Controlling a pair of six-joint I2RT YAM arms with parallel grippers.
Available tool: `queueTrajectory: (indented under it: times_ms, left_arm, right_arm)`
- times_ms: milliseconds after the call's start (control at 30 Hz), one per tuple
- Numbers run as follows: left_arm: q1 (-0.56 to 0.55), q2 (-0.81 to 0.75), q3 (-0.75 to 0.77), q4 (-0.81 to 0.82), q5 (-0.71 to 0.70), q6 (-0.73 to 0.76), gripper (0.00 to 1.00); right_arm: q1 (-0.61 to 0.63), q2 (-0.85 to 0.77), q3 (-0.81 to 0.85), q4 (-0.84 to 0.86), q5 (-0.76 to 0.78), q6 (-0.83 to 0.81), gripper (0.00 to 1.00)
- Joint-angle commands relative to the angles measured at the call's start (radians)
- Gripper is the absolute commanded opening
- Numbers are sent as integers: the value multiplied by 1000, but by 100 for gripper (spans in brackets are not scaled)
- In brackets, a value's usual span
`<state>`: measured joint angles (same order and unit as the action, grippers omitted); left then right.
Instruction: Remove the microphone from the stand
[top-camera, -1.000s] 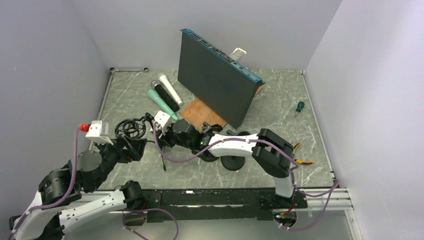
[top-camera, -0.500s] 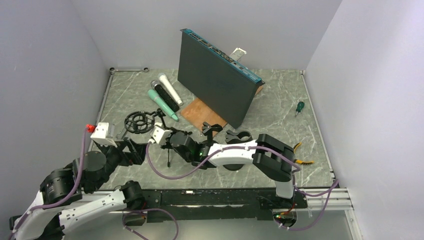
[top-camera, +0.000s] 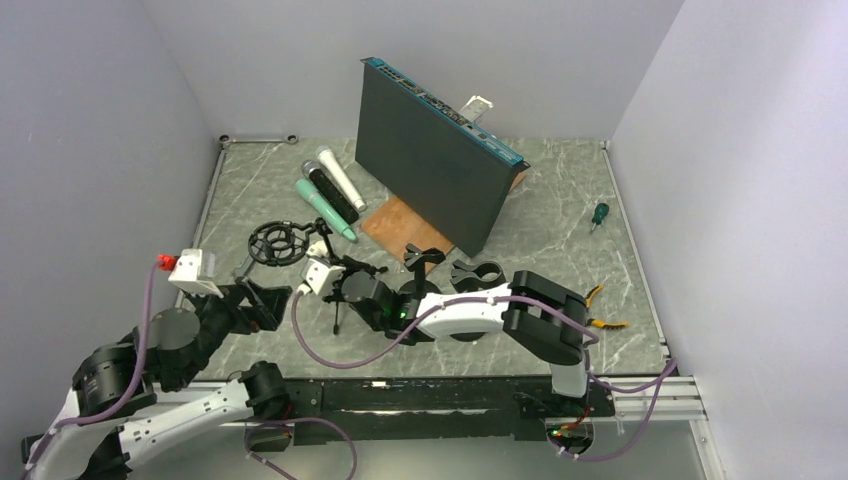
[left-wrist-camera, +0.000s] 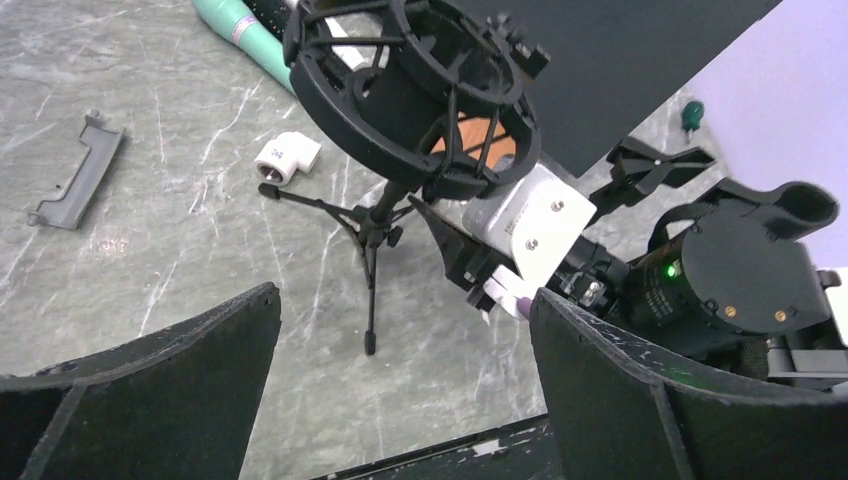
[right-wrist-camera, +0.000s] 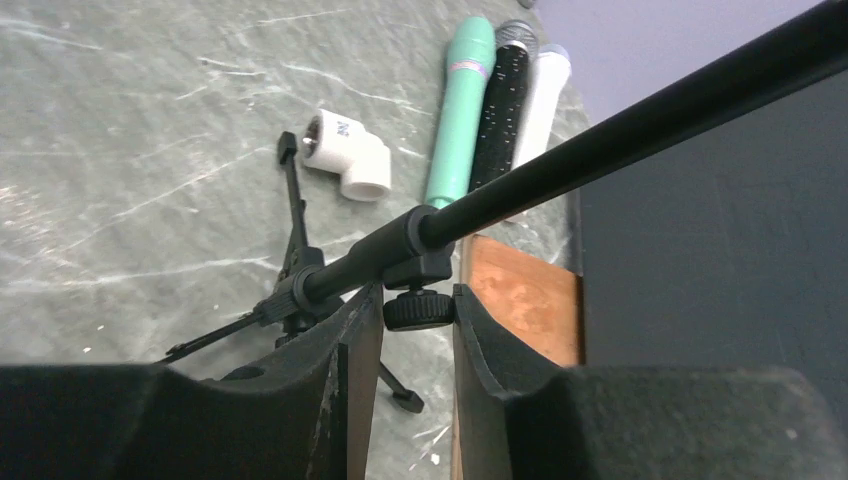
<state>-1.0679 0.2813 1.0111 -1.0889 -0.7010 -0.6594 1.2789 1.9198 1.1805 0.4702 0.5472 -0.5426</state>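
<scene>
A black tripod stand (top-camera: 338, 300) with a round shock mount (top-camera: 278, 243) stands on the table. In the left wrist view the mount (left-wrist-camera: 410, 100) leans on its pole (left-wrist-camera: 372, 235). Nothing sits inside it. My right gripper (top-camera: 345, 287) is shut on the stand's pole clamp; its fingers (right-wrist-camera: 350, 350) pinch the knob (right-wrist-camera: 420, 310). My left gripper (top-camera: 262, 300) is open and empty, just left of the stand (left-wrist-camera: 400, 400). A green (top-camera: 325, 208), a black (top-camera: 328, 188) and a white microphone (top-camera: 342, 180) lie behind.
A black panel (top-camera: 440, 160) stands upright on a wooden board (top-camera: 400, 228). A white pipe elbow (left-wrist-camera: 285, 155) and a grey bracket (left-wrist-camera: 75, 180) lie near the stand. Black clamps (top-camera: 475, 272), pliers (top-camera: 600, 310) and a green screwdriver (top-camera: 599, 214) lie to the right.
My right gripper has moved slightly right and farther away with the stand. My left gripper has stayed near the shock mount.
</scene>
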Motion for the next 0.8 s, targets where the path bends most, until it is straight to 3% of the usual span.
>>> queueTrajectory:
  times_ms: [0,333,633,767]
  left_arm:
    - [-4,-37,32,56,-31,-33,98]
    - [-3,12,48,67,-17,-25,100]
    - [-3,47,88,93,-52,-47,99]
    - [-3,67,100,80,-48,-57,99]
  right_arm:
    - [32,-43,-57,-87,-129,177,40]
    - [-12,-205,-111,-121,-199,514,79]
    - [-55,-229,23,-332,-11,811,87]
    - [-60,-211,52,-344,3,839,87]
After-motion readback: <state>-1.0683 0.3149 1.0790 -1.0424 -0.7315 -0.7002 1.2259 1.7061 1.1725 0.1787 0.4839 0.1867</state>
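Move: The right fingers are still on the small knob on the stand's tube, right at the hand point. From that hand, the stand's ring holder is about 8 cm left, 1 cm ahead and 7 cm higher. The white elbow lies some 3 cm ahead and 5 cm left, and the green mic about 11 cm ahead and 3 cm left, both around 11 cm below. From the left hand the knob is roughly 12 cm ahead, 6 cm right and 13 cm lower. The right hand lets go of the knob on the stand's tube, spreading its fingers wide while it backs straight off about 4 cm and dips slightly. It then climbs some 5 cm, easing forward again and a little to the right, clear of the tube, and rolls about 40 degrees around its own fingers, left side rising, while the empty left hand, still open, lifts about 3 cm. ##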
